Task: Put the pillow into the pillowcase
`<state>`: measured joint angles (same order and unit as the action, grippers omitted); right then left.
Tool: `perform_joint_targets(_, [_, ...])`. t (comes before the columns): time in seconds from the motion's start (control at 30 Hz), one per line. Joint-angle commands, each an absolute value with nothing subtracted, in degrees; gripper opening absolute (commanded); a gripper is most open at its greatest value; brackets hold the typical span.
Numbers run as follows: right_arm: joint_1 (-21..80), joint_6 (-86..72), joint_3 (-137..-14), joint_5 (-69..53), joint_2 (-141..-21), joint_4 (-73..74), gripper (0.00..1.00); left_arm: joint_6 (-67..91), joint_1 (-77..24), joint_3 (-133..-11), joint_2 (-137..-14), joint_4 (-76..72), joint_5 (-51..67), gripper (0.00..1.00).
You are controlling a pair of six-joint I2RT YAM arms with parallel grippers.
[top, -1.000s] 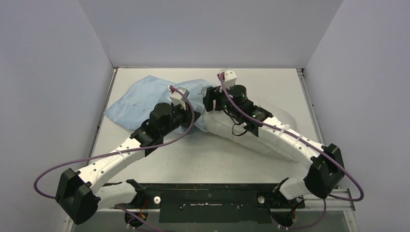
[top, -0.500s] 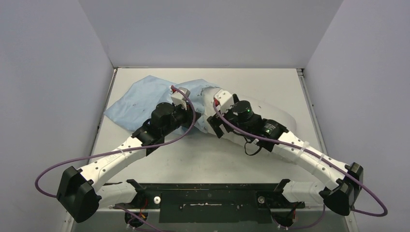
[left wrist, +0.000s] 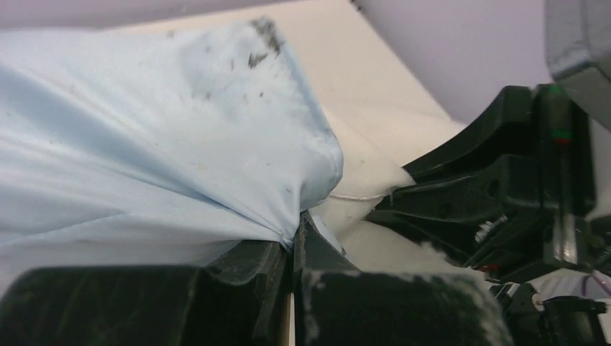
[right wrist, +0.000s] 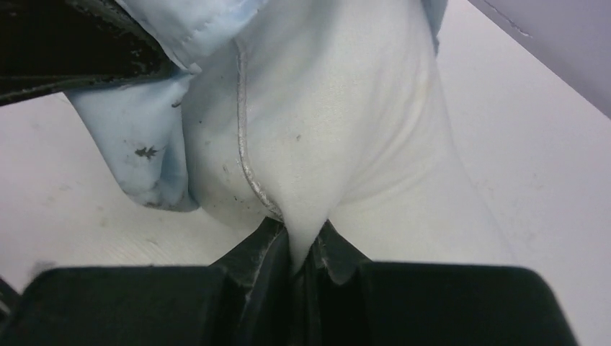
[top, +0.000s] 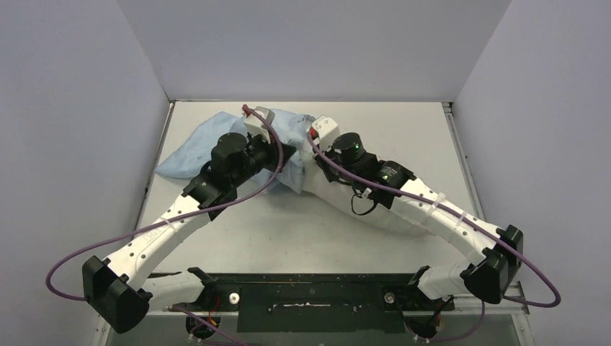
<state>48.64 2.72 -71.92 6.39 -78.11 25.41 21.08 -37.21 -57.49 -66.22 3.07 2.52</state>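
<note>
The light blue pillowcase point(top: 180, 153) lies bunched at the far left of the table. The white pillow point(top: 326, 189) pokes out of its open end and runs right under my right arm. My left gripper point(top: 290, 153) is shut on the pillowcase's hem point(left wrist: 288, 216), pulling the blue cloth point(left wrist: 144, 144) taut over the pillow's corner point(left wrist: 360, 184). My right gripper point(top: 314, 160) is shut on a pinched fold of the pillow point(right wrist: 346, 108), with its jaws point(right wrist: 301, 249) tight around white fabric. The blue hem point(right wrist: 148, 151) hangs just left of that fold.
The table point(top: 288, 238) is walled on the left, back and right. Purple cables point(top: 72, 252) loop off both arms. A black rail point(top: 310, 292) runs along the near edge between the arm bases. The two grippers sit almost touching at the pillowcase's mouth.
My right gripper moved a short way to the pillow's edge and shut on it. My left arm lifted the pillowcase hem higher.
</note>
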Motion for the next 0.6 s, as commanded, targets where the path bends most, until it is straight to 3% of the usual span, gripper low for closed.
perform_joint_targets(0.0, [47.28,-10.47,-79.18,-6.92,-72.81,13.14,0.00,17.75,-37.66,-67.61,-63.16,-0.09,14.22,0.00])
perform_joint_targets(0.23, [37.96,-29.50,-75.74,-17.87,-73.29,-2.98,0.00,20.00,-37.68,-72.73,-64.19,7.16,23.26,0.00])
perform_joint_targets(0.4, [37.47,-38.68,-75.99,-24.52,-72.94,-2.38,0.00,20.49,-37.60,-76.66,-64.77,10.93,24.14,0.00])
perform_joint_targets(0.57, [38.63,-44.92,-68.64,-25.50,-68.05,-3.49,0.00,20.63,-37.25,-75.18,-65.78,11.26,20.17,0.00])
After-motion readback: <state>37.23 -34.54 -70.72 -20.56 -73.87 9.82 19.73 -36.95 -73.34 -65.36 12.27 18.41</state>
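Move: The pillow's pinched end is already in the right fingers, roughly 7 cm to the left hand's right, 2 cm nearer the base and 5 cm lower. From the right hand, the pillowcase hem held in the left fingers is about 7 cm left, 2 cm ahead and 5 cm up. The pillow's body lies some 15 cm right of the right hand, 8 cm back and 14 cm below. The case's far part is about 30 cm left of the left hand, 6 cm ahead and 22 cm below. The pillow end and the pillowcase hem go up together, each still pinched in shut fingers, by about 10 cm, quickly at first and then slowing. The left hand also draws back towards the base and slightly right, turning a little clockwise; the right eases left towards the hem while rolling some 40 degrees, its left side up, and tipping downward late on. ##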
